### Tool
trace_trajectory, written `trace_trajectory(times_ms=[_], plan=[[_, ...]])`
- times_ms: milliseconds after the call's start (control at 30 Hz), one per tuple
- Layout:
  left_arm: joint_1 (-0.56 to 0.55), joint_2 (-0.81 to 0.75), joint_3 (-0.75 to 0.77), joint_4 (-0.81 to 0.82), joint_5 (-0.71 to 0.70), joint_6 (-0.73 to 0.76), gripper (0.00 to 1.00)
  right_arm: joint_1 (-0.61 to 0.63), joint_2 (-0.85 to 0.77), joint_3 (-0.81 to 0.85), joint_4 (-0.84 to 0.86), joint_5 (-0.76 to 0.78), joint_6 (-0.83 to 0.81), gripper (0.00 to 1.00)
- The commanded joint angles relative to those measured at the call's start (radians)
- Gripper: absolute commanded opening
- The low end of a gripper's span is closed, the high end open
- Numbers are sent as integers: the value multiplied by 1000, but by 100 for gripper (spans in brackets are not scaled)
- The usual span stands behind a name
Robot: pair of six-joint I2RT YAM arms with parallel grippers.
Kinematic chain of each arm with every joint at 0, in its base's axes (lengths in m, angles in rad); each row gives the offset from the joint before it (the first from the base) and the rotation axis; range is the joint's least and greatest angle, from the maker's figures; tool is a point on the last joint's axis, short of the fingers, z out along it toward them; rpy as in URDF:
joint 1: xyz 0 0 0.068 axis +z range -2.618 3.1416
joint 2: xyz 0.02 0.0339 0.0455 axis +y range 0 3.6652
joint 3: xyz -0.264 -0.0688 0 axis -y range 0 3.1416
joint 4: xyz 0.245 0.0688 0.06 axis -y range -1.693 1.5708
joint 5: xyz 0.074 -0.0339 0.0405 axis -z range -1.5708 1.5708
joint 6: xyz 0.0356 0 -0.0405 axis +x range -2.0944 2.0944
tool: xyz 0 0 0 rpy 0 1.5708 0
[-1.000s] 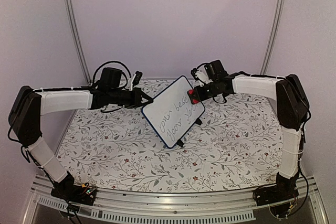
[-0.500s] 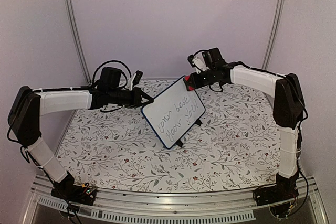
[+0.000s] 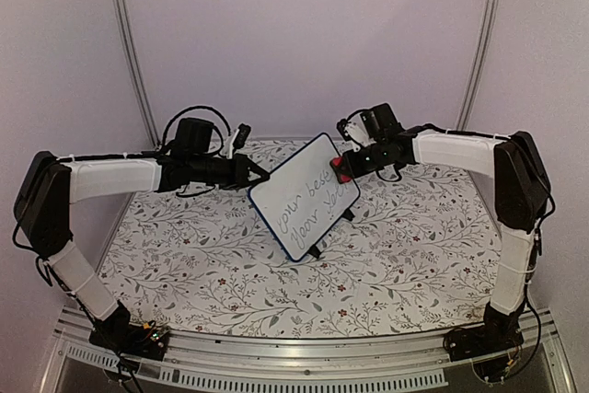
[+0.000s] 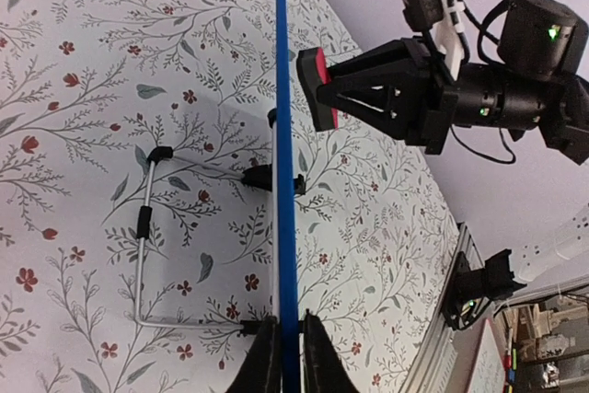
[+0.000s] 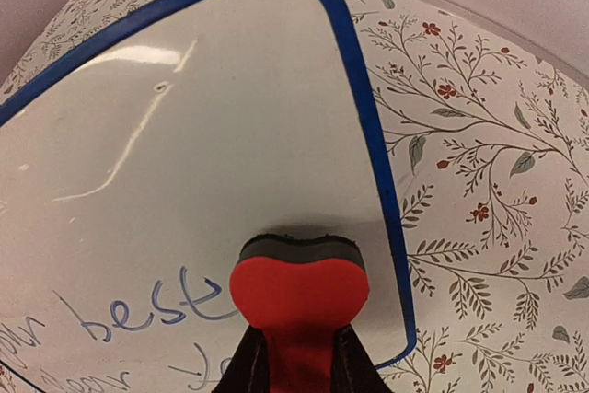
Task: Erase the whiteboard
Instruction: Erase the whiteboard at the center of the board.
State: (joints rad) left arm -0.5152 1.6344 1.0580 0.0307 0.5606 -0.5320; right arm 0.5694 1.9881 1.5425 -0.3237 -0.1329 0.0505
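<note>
The whiteboard (image 3: 302, 198) stands tilted in the middle of the table, blue-framed, with blue handwriting across its lower part. My left gripper (image 3: 255, 176) is shut on its left edge; in the left wrist view the whiteboard (image 4: 284, 135) shows edge-on, pinched between the two fingers of that gripper (image 4: 286, 342). My right gripper (image 3: 351, 166) is shut on a red eraser (image 3: 340, 170) at the board's upper right. In the right wrist view the eraser (image 5: 299, 284) has its dark felt face against the whiteboard (image 5: 184, 163), beside the word "best" (image 5: 152, 312), with the right gripper (image 5: 296, 361) below it.
A floral cloth (image 3: 414, 246) covers the table. A wire stand (image 4: 144, 227) and black feet (image 3: 316, 251) prop the board from behind. A metal rail (image 3: 294, 370) runs along the near edge, and two poles (image 3: 129, 43) rise at the back.
My right gripper rose with the eraser to the board's top corner, then came back down to its upper right side. The left gripper and the board stayed put.
</note>
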Motion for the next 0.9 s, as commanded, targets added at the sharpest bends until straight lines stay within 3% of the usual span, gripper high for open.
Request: trace_trajectory(times_ms=[0, 233, 500, 667, 733, 767, 867], plan=[[-11, -34, -2, 43, 44, 16, 12, 29, -120, -52, 36, 31, 11, 6], [-10, -35, -3, 40, 33, 20, 27, 59, -253, -162, 76, 65, 34, 6], [-5, -57, -7, 38, 16, 21, 48, 61, -293, -198, 73, 74, 35, 6], [4, -88, -11, 36, -1, 26, 67, 63, -302, -241, 92, 61, 56, 6], [11, -102, -14, 37, -6, 26, 79, 68, -309, -261, 101, 58, 65, 6], [13, -107, -15, 38, -8, 27, 91, 73, -312, -267, 102, 61, 67, 6], [15, -120, -16, 32, -26, 28, 98, 105, -318, -273, 90, 101, 68, 6]])
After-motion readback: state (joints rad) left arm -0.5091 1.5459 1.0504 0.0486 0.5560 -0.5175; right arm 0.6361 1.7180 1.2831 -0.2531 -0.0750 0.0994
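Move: The right hand grips the red eraser at the board's right-hand end; the middle of the leaning whiteboard lies about 6 cm back, 8 cm left and 2 cm lower. The word "best" is about 4 cm back and 5 cm left, the "year yet!" line some 9 cm back and 5 cm left. The left hand pinches the upper edge; the board's middle is level with it, some 8 cm right and 6 cm lower. The eraser comes off the board's face at the right-hand end as the right hand lifts about 7 cm while drawing back, then sinks roughly 3 cm, still easing back to about 6 cm in all, its grip kept. Meanwhile the left hand lets go of the upper edge, opening its fingers from almost shut to nearly full width, then rises about 4 cm, slowly at first. ##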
